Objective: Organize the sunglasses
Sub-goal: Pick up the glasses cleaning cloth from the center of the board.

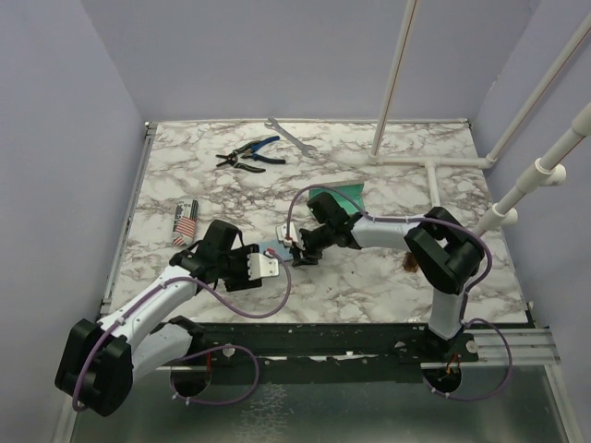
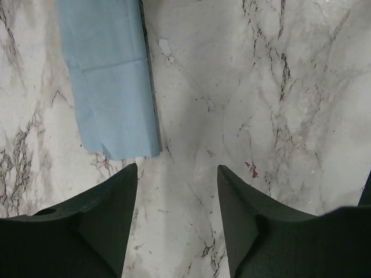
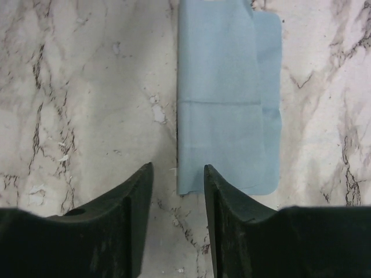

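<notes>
A folded light blue cloth (image 1: pixel 277 244) lies flat on the marble table (image 1: pixel 369 277) between my two grippers. My left gripper (image 2: pixel 177 171) is open over bare marble, with the cloth (image 2: pixel 110 75) ahead and to its left. My right gripper (image 3: pixel 178 174) is also open, and the near corner of the cloth (image 3: pixel 226 98) lies just ahead of its fingertips. In the top view the left gripper (image 1: pixel 268 263) and right gripper (image 1: pixel 294 249) face each other closely. A small amber-brown bit, apparently the sunglasses (image 1: pixel 407 263), peeks out behind the right arm's elbow, mostly hidden.
Blue-handled pliers (image 1: pixel 249 152) and a wrench (image 1: pixel 291 136) lie at the back of the table. A flag-patterned item (image 1: pixel 185 221) sits at the left. A teal object (image 1: pixel 349 196) lies behind the right arm. White pipes (image 1: pixel 434 171) stand at the back right.
</notes>
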Controlling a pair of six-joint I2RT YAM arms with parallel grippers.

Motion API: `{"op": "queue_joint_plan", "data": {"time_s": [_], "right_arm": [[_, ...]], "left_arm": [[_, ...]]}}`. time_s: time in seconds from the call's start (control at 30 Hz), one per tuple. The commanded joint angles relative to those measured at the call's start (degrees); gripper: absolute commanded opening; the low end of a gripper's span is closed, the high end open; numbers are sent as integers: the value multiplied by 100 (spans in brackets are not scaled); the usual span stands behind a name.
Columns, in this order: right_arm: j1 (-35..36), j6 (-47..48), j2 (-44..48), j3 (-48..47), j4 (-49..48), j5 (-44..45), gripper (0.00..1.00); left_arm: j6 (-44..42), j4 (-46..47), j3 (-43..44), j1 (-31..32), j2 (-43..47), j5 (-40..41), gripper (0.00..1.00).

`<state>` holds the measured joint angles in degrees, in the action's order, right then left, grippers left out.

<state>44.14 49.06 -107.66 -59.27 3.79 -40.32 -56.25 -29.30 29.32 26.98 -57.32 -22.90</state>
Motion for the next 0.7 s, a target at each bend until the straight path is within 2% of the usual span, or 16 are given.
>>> {"op": "queue_joint_plan", "data": {"time_s": [0.0,0.27,0.47,0.67], "right_arm": [[-16,-149,-245,-224,-228,89,39],[-19,-320,-286,-182,61,293,21],[-16,-592,-274,-350,496,173,1],[-18,-941,-281,-469,799,-18,1]], "left_arm": [[-180,-14,-75,-61,-56,-190,57],[-115,83,-30,-70,-196,-98,53],[-5,359,139,-62,-645,-96,53],[-172,799,149,-62,-960,62,57]]}}
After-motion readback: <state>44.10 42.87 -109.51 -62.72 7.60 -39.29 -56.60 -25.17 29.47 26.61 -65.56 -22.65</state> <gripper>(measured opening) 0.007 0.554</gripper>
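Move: The cloth lies flat between the two hands. Its middle is about 5 cm to the right hand's left and 2 cm ahead, hardly a centimetre below, with its near right corner at the fingertips. The green cloth lies some 15 cm ahead of the right hand and 10 cm to its right. From the left hand, the cloth is about 6 cm ahead, 7 cm right and 4 cm down, and the striped pouch 13 cm ahead, 15 cm left. Closing from half open to fully shut, the right fingers come together at the cloth's near right corner, the hand edging about 1 cm forward and drifting back; whether they pinch cloth can't be seen. The left hand hangs still at first, then sinks some 2.5 cm towards the table by the cloth's near left corner, fingers staying a little over half open. ##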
